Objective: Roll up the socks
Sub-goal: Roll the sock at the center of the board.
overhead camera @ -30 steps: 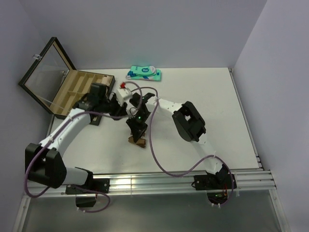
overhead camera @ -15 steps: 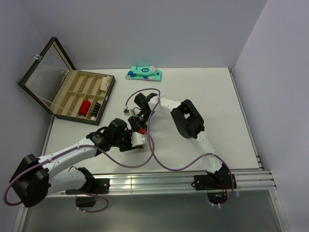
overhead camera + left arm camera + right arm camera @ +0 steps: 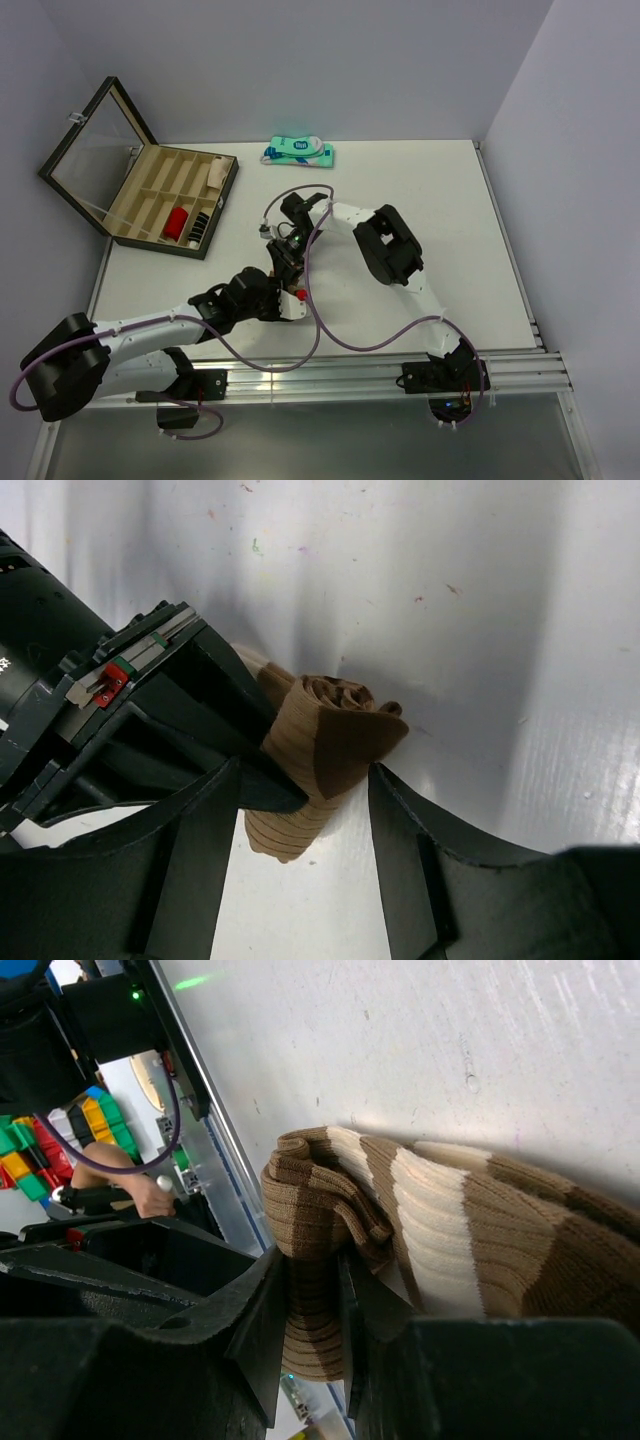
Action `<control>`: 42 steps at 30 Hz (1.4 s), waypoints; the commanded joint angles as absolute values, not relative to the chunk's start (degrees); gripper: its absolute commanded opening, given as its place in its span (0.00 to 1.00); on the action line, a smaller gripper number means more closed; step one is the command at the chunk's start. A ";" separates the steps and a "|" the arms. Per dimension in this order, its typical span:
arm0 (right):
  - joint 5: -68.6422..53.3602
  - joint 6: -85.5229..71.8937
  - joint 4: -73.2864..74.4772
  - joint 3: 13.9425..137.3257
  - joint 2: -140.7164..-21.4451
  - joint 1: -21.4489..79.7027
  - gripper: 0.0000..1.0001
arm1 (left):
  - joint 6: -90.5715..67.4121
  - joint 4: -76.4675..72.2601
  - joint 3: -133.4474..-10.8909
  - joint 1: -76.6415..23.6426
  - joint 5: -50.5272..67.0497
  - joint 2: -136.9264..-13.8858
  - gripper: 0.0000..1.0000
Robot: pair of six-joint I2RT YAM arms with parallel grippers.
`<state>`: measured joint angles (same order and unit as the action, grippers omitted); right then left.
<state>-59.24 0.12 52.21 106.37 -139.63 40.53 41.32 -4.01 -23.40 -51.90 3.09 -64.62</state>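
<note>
A brown sock (image 3: 335, 735) with tan and cream bands (image 3: 430, 1210) lies partly rolled on the white table. My right gripper (image 3: 315, 1315) is shut on the rolled end, and its black fingers (image 3: 200, 710) reach in from the left in the left wrist view. My left gripper (image 3: 305, 825) stands open, a jaw on each side of the roll's near tip. In the top view the two grippers meet at mid-table, left (image 3: 288, 302) and right (image 3: 283, 268), and they hide the sock. A black bundle with thin white stripes (image 3: 199, 228) sits in a compartment of the case.
An open wooden case (image 3: 150, 190) with a glass lid stands at the back left and also holds a red item (image 3: 177, 221). A flat teal-and-white package (image 3: 298, 152) lies at the back edge. A purple cable (image 3: 318, 300) loops beside the grippers. The metal rail (image 3: 330, 375) runs along the near edge.
My left arm came down to the near side of the sock roll, and its jaws opened wider. The right gripper stayed on the sock.
</note>
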 commanded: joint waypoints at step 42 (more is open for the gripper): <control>-50.01 -5.27 41.84 99.32 -136.41 38.58 0.36 | 37.53 7.47 -31.73 -55.64 11.16 -77.96 0.01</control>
<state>-59.00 -4.27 47.77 100.75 -137.62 37.78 41.23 0.23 -31.29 -55.11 2.85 -76.55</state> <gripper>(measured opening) 0.355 0.074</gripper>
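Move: The rolled part of the brown striped sock stands just off my left fingertips, about 2 cm forward and 2 cm lower, and it is already in my right fingers, its middle about 1 cm back of them. In the open box, the black striped roll lies some 13 cm forward and 19 cm left of my left hand, a few centimetres lower; the red roll lies about 15 cm forward and 24 cm left, equally low. I ease my open left hand to the right and down, about 2 cm each way, creeping forward a centimetre or so and then drawing back by slightly more, while its fingers close almost fully on the edge of the sock roll. My right hand keeps its grip on the roll and shifts a good 1.5 cm right and about 1 cm forward. ##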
